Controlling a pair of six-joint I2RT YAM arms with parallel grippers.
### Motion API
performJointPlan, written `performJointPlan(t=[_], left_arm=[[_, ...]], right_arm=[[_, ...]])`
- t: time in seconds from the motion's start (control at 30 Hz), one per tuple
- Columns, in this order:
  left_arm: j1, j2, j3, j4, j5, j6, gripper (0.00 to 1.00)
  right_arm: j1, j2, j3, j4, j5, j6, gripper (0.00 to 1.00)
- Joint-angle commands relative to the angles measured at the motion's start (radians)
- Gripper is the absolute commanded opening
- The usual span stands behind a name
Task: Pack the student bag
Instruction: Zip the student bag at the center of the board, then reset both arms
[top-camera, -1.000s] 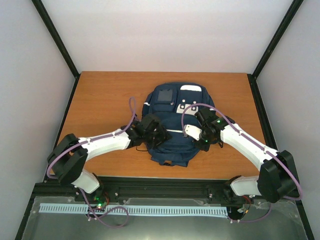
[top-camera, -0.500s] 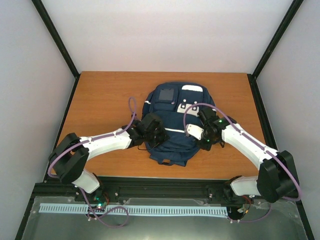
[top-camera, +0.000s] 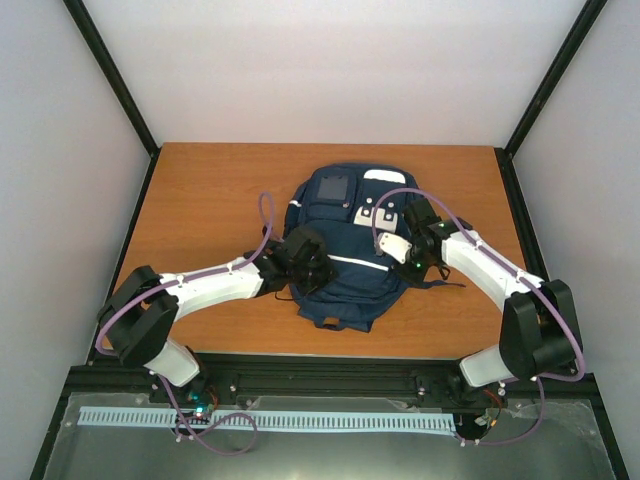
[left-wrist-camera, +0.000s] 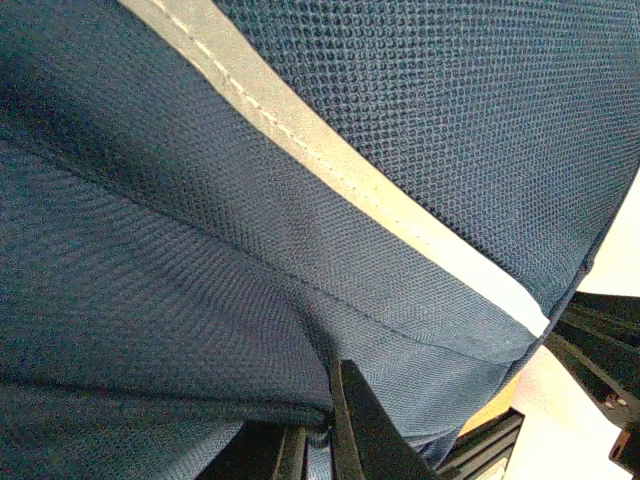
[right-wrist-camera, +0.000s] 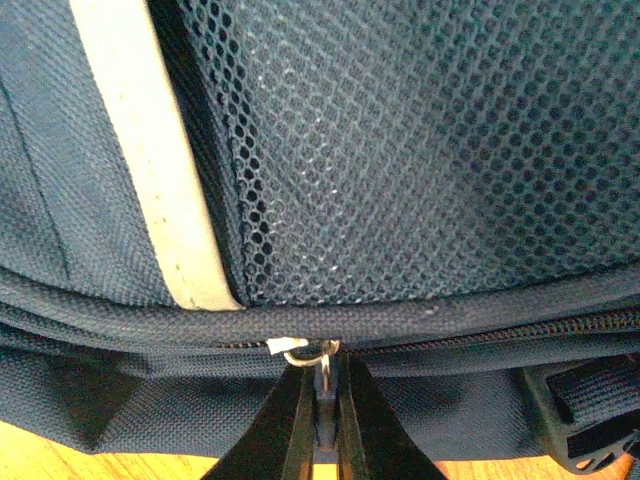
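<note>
The student bag (top-camera: 345, 235), navy with white stripe trim, lies flat in the middle of the table. At its left side, my left gripper (top-camera: 320, 272) is pressed into the fabric. The left wrist view shows that gripper (left-wrist-camera: 320, 428) shut on a pinched fold of the student bag (left-wrist-camera: 300, 200). My right gripper (top-camera: 403, 257) is at the bag's right edge. In the right wrist view, that gripper (right-wrist-camera: 322, 385) is shut on the zipper pull (right-wrist-camera: 322, 368), below the mesh side pocket (right-wrist-camera: 430, 150) and the white stripe (right-wrist-camera: 150, 160).
The orange wooden table (top-camera: 200, 200) is bounded by white walls and black frame posts. A dark shoulder strap (top-camera: 440, 285) sticks out at the bag's right. A black buckle (right-wrist-camera: 585, 430) shows beside the zipper.
My left gripper has shut on the bag fabric. My right gripper has moved toward the far end along the bag's right side, still shut on the zipper pull.
</note>
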Motion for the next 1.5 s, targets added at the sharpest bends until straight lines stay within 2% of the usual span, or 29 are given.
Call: performJointPlan(t=[0.0, 0.13, 0.23, 0.3, 0.4, 0.47, 0.63, 0.73, 0.8, 0.83, 1.03, 1.17, 1.27, 1.47], left_arm=[[-0.006, -0.002, 0.029, -0.043, -0.019, 0.076, 0.01], [-0.006, 0.002, 0.032, -0.043, -0.015, 0.092, 0.02], [-0.006, 0.000, 0.050, -0.056, -0.012, 0.121, 0.16], [-0.006, -0.008, 0.071, -0.080, -0.022, 0.151, 0.30], [-0.005, -0.036, 0.119, -0.164, -0.058, 0.232, 0.42], [-0.003, -0.057, 0.160, -0.231, -0.083, 0.295, 0.56], [0.024, -0.100, 0.298, -0.467, -0.167, 0.478, 0.87], [0.070, -0.110, 0.383, -0.594, -0.223, 0.603, 0.98], [0.112, -0.123, 0.423, -0.659, -0.283, 0.674, 1.00], [0.136, -0.135, 0.440, -0.681, -0.319, 0.707, 1.00], [0.237, -0.219, 0.412, -0.691, -0.570, 0.882, 1.00], [0.281, -0.274, 0.306, -0.605, -0.624, 0.890, 1.00], [0.310, -0.310, 0.231, -0.544, -0.640, 0.893, 1.00], [0.334, -0.380, 0.157, -0.488, -0.789, 0.853, 1.00]], right_arm=[[-0.014, 0.008, 0.030, 0.094, 0.040, 0.034, 0.03], [-0.020, -0.021, 0.018, 0.089, 0.044, 0.036, 0.03], [-0.029, -0.062, 0.014, 0.072, 0.041, 0.044, 0.07], [-0.037, -0.102, 0.015, 0.056, 0.032, 0.057, 0.17], [-0.050, -0.176, 0.030, 0.024, 0.012, 0.078, 0.35], [-0.055, -0.217, 0.049, 0.006, 0.001, 0.097, 0.45], [-0.061, -0.282, 0.118, 0.002, -0.017, 0.189, 0.65], [-0.066, -0.309, 0.155, 0.047, -0.007, 0.268, 0.83], [-0.071, -0.332, 0.162, 0.095, 0.012, 0.318, 0.97], [-0.075, -0.350, 0.163, 0.120, 0.017, 0.337, 1.00], [-0.112, -0.422, 0.044, 0.320, -0.033, 0.482, 1.00], [-0.164, -0.410, -0.015, 0.391, -0.141, 0.568, 1.00], [-0.173, -0.394, -0.056, 0.445, -0.126, 0.608, 1.00], [-0.172, -0.383, -0.135, 0.522, -0.064, 0.680, 1.00]])
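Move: The right fingers still grip the zipper pull, just off the right end of the bag's reflective strip; the strip's middle is about 12 cm left of this hand and 3 cm ahead, the white clasp flap 5 cm left and 13 ahead, the right strap 8 cm right and 1 back, on the table. The left fingers still pinch bag fabric: from them the zipper pull is some 14 cm right and 2 ahead, the left strap 14 left and 10 ahead. Open both grippers wide, letting go of the zipper pull and the pinched fabric. Lift the right hand about 18 cm, then sink some 5, easing forward and turning clockwise, fingers tipping forward. Raise the left and carry it about 23 cm left, off the bag, a little forward, dipping slightly last, its fingers swinging from down-right to down-forward. ##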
